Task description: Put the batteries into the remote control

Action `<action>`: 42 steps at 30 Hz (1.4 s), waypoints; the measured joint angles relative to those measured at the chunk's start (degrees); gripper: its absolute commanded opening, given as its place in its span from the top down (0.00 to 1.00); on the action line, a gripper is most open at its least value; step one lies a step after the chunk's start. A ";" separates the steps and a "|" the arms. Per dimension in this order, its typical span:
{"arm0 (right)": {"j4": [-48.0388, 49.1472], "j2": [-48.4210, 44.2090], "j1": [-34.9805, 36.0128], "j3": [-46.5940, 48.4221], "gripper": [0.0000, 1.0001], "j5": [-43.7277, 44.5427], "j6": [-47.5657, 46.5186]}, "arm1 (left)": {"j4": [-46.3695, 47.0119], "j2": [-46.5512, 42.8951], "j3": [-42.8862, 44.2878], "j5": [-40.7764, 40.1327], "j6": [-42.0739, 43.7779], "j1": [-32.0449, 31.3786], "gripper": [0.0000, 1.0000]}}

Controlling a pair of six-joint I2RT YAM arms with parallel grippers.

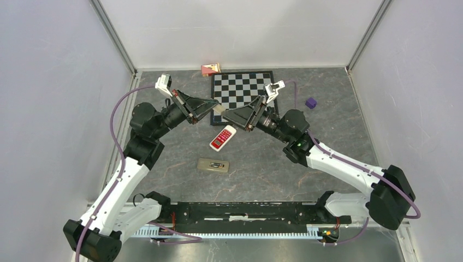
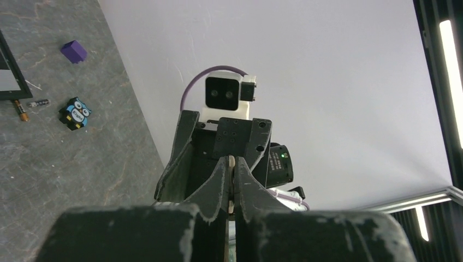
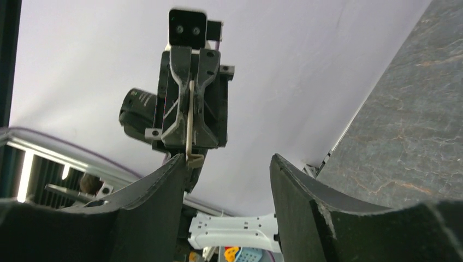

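Observation:
A beige remote control lies on the table in front of the arms, back up, with a dark cell showing in its open bay. Two loose batteries lie by the checkerboard's corner. Above the table my left gripper is shut on a thin beige cover plate, seen edge-on. My right gripper faces it, open and holding nothing. Its left finger stands just beside the plate's hooked end.
A red-and-white keypad remote lies under the two grippers. The checkerboard sits at the back, a purple cube to its right, and an owl figure near the batteries. A small red box stands by the back wall.

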 measured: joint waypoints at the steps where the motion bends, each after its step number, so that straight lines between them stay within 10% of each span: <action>1: -0.74 0.00 0.37 0.15 0.43 1.16 -0.13 | 0.00 -0.11 -0.31 -0.31 0.13 0.00 0.98; 24: -4.59 1.01 3.82 3.21 0.66 10.40 5.35 | 0.87 -1.53 -3.32 -4.59 1.97 0.00 0.98; 36: -4.48 1.44 3.93 3.21 0.58 9.03 7.72 | 0.92 -1.88 -4.07 -6.16 2.14 0.00 0.98; 42: -3.91 2.54 4.15 3.21 0.76 8.33 8.72 | 1.22 -1.88 -4.48 -6.19 2.12 0.00 0.98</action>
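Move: The battery cover is already clamped in the left fingers, its middle about 1 cm back, 2 cm right and 2 cm below the left hand. From the open right hand the cover lies about 2 cm ahead, 2 cm left and 1 cm up. On the table, some 35 cm below the right hand, the remote control lies about 5 cm back and 8 cm left, and the red remote 7 cm ahead and 4 cm left. The right hand works in on the cover's free hooked end, going about 1.5 cm forward with a slight rise, then easing back most of that way while it shifts left to about 2 cm in all, rolling some 10 degrees and narrowing its open fingers to about half their gap, one on each side of the end. The left hand keeps its pinch on the cover and carries it down about 2 cm and a little forward and left, turning slightly counter-clockwise. ##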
